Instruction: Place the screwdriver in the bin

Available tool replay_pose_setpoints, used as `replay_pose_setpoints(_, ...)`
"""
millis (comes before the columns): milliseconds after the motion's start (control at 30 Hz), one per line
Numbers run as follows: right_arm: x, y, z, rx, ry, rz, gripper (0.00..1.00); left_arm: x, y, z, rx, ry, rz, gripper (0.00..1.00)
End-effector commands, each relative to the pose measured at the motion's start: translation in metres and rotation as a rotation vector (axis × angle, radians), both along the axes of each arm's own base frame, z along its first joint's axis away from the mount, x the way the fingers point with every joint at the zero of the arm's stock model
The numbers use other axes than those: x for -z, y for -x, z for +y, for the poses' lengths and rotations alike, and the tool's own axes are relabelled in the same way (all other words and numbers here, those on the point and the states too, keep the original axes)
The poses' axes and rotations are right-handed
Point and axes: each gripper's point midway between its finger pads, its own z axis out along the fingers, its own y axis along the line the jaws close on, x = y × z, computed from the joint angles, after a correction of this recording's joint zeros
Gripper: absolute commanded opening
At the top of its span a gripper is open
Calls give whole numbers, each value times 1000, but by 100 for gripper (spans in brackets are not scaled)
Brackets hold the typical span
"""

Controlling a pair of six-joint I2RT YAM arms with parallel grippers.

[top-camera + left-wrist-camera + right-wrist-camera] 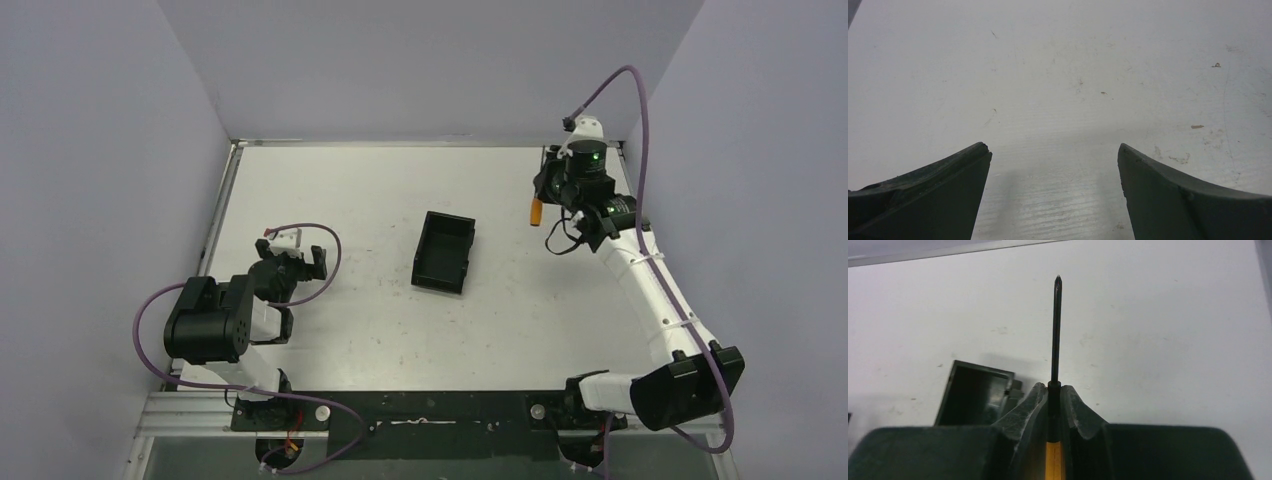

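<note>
My right gripper (1054, 388) is shut on the screwdriver (1055, 330). Its jaws clamp the dark collar, the orange handle sits back between them and the thin shaft sticks out past the fingertips. From above, the orange handle (536, 211) shows beside my right gripper (546, 203) at the far right of the table, raised off the surface. The bin (444, 252), a small black open tray, stands near the table's middle, left of that gripper; part of the bin (973, 395) shows behind the left finger. My left gripper (1053, 150) is open over bare table, far left of the bin.
Grey walls close the white table (380, 330) at the back and both sides. My left arm (215, 320) rests folded at the near left. A purple cable (640, 120) loops above the right wrist.
</note>
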Motion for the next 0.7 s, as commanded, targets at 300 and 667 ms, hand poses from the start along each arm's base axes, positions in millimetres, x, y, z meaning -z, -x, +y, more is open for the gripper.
replay_pose_setpoints(300,-5,5,179,-404,-76,-159,0,-18,-7,0,2,0,-66,97)
replay_pose_setpoints(667,114,1,217,-470,65,22,0,-18,-7,0,2,0,-66,97)
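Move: With the screwdriver already pinched in my right hand, I go for the bin. Its middle lies about 20 cm to my right hand's left, practically level with it fore and aft, and some 24 cm below. No other loose thing stands near it or along the way. From my idle left hand the bin is roughly 36 cm to the right, about 1 cm ahead and 3 cm lower. I swing my right hand left some 20 cm to bring the screwdriver over the bin, rising slightly at first, then sinking about 14 cm towards the open top as the sideways travel dies out. The wrist turns nearly 30 degrees counter-clockwise on the way, and my fingers keep their pinch at the screwdriver's collar. ##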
